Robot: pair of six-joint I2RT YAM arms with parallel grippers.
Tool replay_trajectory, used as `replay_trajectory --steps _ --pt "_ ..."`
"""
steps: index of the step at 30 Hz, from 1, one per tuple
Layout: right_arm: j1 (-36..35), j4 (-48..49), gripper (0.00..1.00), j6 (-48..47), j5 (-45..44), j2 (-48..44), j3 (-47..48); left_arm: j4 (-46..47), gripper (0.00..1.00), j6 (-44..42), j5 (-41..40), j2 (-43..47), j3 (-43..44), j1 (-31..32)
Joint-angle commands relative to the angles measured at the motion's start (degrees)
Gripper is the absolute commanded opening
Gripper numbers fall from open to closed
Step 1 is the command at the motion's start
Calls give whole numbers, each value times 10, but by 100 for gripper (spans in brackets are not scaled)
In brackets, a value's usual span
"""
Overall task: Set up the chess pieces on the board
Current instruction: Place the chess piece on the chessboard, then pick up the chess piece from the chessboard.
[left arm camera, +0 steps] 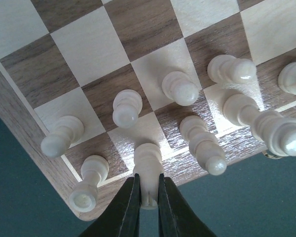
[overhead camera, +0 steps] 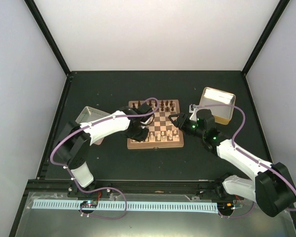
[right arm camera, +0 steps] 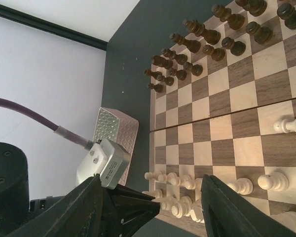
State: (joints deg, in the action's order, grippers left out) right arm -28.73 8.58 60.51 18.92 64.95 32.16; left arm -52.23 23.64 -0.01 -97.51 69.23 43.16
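Observation:
The board [overhead camera: 161, 124] lies mid-table, with dark pieces [overhead camera: 158, 104] along its far rows and cream chess pieces [overhead camera: 158, 138] along its near rows. My left gripper [overhead camera: 138, 132] hangs over the near left corner. In the left wrist view the left gripper [left arm camera: 148, 196] is shut on the top of one cream piece [left arm camera: 148, 163], which stands upright on an edge-row square among several other cream pieces [left arm camera: 180, 89]. My right gripper [overhead camera: 177, 120] hovers open at the board's right side. In the right wrist view nothing sits between its fingers [right arm camera: 96, 207], and the board [right arm camera: 241, 123] is beyond.
A metal tray [overhead camera: 90, 115] lies left of the board, and another tray [overhead camera: 218, 103] stands at the back right. In the right wrist view the left tray [right arm camera: 116, 136] shows behind the left arm's wrist camera [right arm camera: 102, 165]. Black frame posts edge the dark table.

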Motion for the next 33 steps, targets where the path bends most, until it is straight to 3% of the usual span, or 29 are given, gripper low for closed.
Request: replay_trajectory --steps 1,10,18,27,33 --pt "5 -1 56 -7 -7 1 16 -2 11 -11 -6 -16 14 3" --pt "6 -7 56 -10 -6 -5 17 -4 27 -11 -9 -4 13 3" --pt "5 -64 57 -52 -12 -16 39 -3 31 -5 -26 61 14 1" --pt "5 -294 57 -243 -99 46 144 115 43 -11 -131 245 -80 -31" --pt "5 -366 54 -305 -139 111 190 216 52 -42 -195 393 -172 -38"
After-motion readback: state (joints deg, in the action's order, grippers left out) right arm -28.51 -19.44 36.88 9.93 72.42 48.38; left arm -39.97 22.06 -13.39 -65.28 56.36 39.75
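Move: The left hand still grips a white piece over its near-row square, one in from the board's near left corner, about 4 cm straight below the hand. The corner piece is roughly 3 cm left of that square, a white pawn 3 cm ahead of it, and the next back-row piece 3 cm to its right. For the open right hand, the lying white piece is some 4 cm ahead, 1 cm right and 13 cm down. Left fingers release the white piece and rise about 12 cm, veering left; right hand eases right, rolling some 25 degrees. ##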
